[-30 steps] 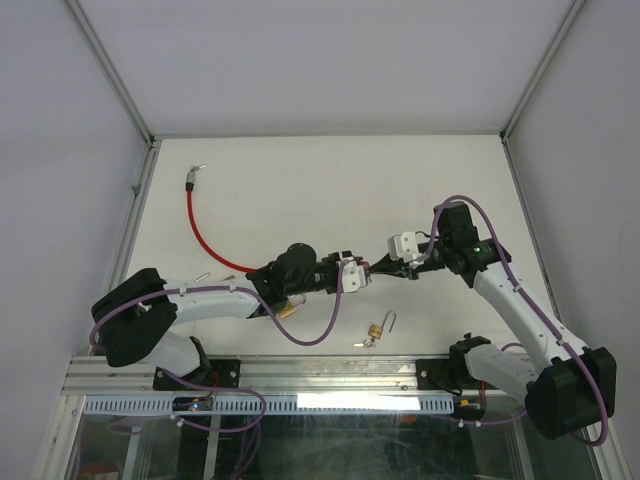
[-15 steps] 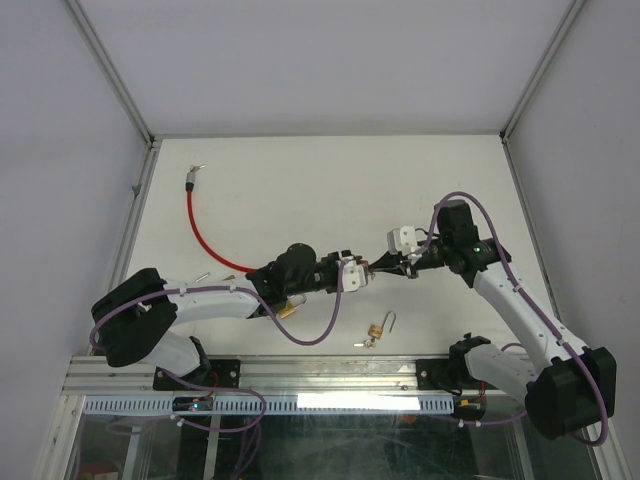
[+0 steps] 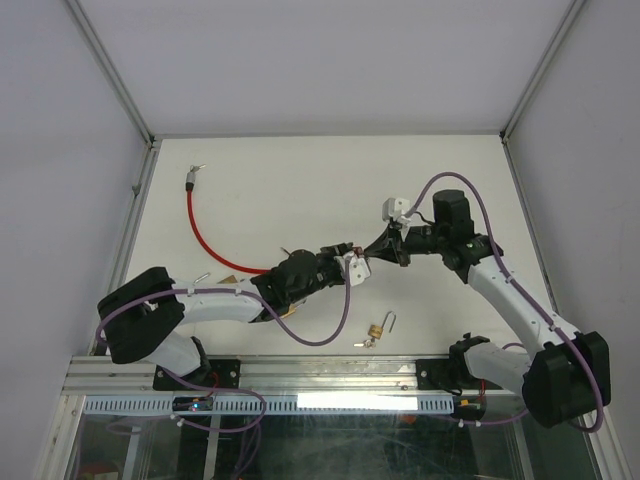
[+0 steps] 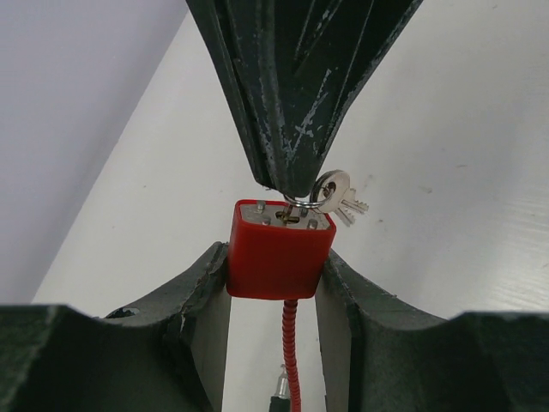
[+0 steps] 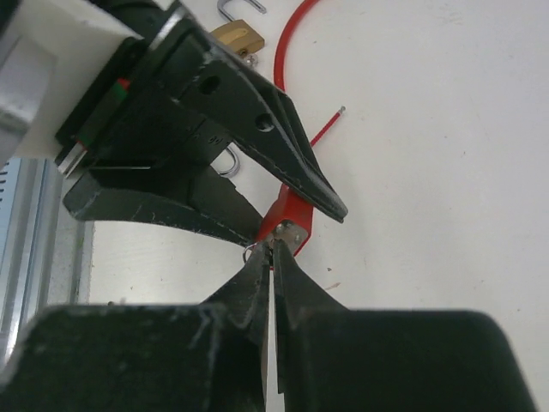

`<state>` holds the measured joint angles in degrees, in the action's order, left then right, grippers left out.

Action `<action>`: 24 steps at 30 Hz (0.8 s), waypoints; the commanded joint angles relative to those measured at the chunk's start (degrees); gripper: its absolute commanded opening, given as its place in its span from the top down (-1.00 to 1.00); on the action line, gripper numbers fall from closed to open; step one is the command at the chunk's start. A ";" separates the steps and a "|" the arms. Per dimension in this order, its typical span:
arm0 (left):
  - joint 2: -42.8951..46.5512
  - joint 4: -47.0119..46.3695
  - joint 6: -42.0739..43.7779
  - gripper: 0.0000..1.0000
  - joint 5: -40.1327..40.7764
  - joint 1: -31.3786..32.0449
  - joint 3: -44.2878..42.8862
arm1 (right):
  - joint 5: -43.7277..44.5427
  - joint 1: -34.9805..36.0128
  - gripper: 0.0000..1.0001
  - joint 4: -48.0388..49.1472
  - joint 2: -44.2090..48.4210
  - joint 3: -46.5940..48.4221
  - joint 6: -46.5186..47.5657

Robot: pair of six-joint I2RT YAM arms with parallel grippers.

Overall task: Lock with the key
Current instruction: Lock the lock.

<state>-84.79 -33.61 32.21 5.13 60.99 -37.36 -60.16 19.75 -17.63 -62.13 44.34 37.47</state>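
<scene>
A red padlock (image 4: 276,257) is clamped between the fingers of my left gripper (image 4: 274,283), its keyhole face pointing away from the wrist. Its red cable (image 4: 290,343) hangs down between the fingers. My right gripper (image 5: 273,249) is shut on the key standing in that keyhole; its fingertips (image 4: 287,176) hide the key's head. A ring of spare keys (image 4: 336,190) dangles beside them. In the top view, the left gripper (image 3: 351,263) and the right gripper (image 3: 370,254) meet tip to tip at the lock (image 3: 356,256), above the middle of the table.
A separate, thicker red cable (image 3: 200,235) on the table curves off to a metal end at the far left (image 3: 190,178). A small brass padlock (image 3: 377,328) with an open shackle lies near the front edge. Another small metal piece (image 3: 203,278) lies by the left arm.
My right gripper has closed and its wrist has rolled and swung toward the far side, still at the lock. The left gripper with the lock has shifted slightly away from the front edge.
</scene>
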 commanded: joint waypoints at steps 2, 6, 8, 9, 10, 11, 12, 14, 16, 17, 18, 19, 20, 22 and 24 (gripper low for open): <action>-0.96 -14.39 5.13 1.00 12.10 1.49 0.16 | 5.09 0.51 1.00 6.35 -2.63 0.82 -14.75; -1.91 -16.03 7.04 1.00 14.06 1.50 0.57 | 3.09 0.47 1.00 7.59 -3.22 0.73 -17.70; -1.90 -16.13 6.99 1.00 13.81 1.50 0.94 | 2.63 0.35 0.97 7.30 -2.99 1.22 -18.28; -1.80 -16.22 6.87 1.00 13.63 1.50 1.28 | 2.56 0.19 0.88 6.86 -2.66 1.62 -18.23; -1.66 -16.30 6.69 1.00 13.41 1.50 1.58 | 2.28 -0.41 0.79 6.40 -2.15 1.86 -18.22; -1.45 -16.25 6.58 1.00 13.21 1.50 1.85 | 1.86 -1.13 0.71 6.09 -1.67 1.97 -18.21; -1.28 -16.26 6.45 1.00 13.10 1.50 2.12 | 1.25 -1.91 0.62 6.03 -0.95 1.98 -18.31; -1.10 -16.15 6.23 1.00 12.63 1.50 2.43 | -0.10 -3.20 0.46 6.22 0.34 1.67 -18.59; -0.99 -16.02 6.02 1.00 12.11 1.48 2.47 | -1.62 -4.03 0.31 6.70 1.21 1.23 -19.14; -0.92 -15.80 5.76 1.00 11.77 1.50 2.35 | -2.23 -4.21 0.26 7.04 1.37 1.05 -19.56; -0.84 -15.50 5.58 1.00 11.35 1.50 2.19 | -2.54 -4.29 0.21 7.48 1.39 0.88 -20.10; -0.69 -15.22 5.26 1.00 11.05 1.50 2.06 | -2.68 -4.34 0.16 7.70 1.35 0.78 -20.36; -0.53 -14.95 5.00 1.00 10.71 1.50 1.92 | -2.71 -4.32 0.10 7.88 1.19 0.59 -20.52; -0.15 -14.50 4.29 1.00 10.00 1.50 1.79 | -2.09 -4.34 -0.05 9.13 0.90 0.09 -22.12; 0.25 -13.82 3.47 1.00 9.18 1.50 1.48 | -1.10 -4.31 -0.18 11.81 0.59 -0.84 -25.16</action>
<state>-87.74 -43.97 37.63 16.12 62.28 -34.79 -60.77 15.57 -11.35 -61.98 44.25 17.54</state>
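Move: My right fingers are shut on the key, already in the lock's face; the lock's middle lies about 3 cm to their left and 1 cm below. From my left hand, which grips the lock, the key is some 3 cm right and 1 cm ahead. From my right hand, the small brass padlock lies on the table about 14 cm back, 2 cm right and 15 cm down, and the red hose's tip some 9 cm left, 1 cm ahead and equally low. Carrying lock and key forward together, about 2 cm, I turn my two wrists against each other, my right rolling about the line of its fingers, some 10 to 15 degrees each, while my left keeps its grip and drifts left. Then my right fingers open to about half, let go of the key and back off up and right, roughly 2 cm. ##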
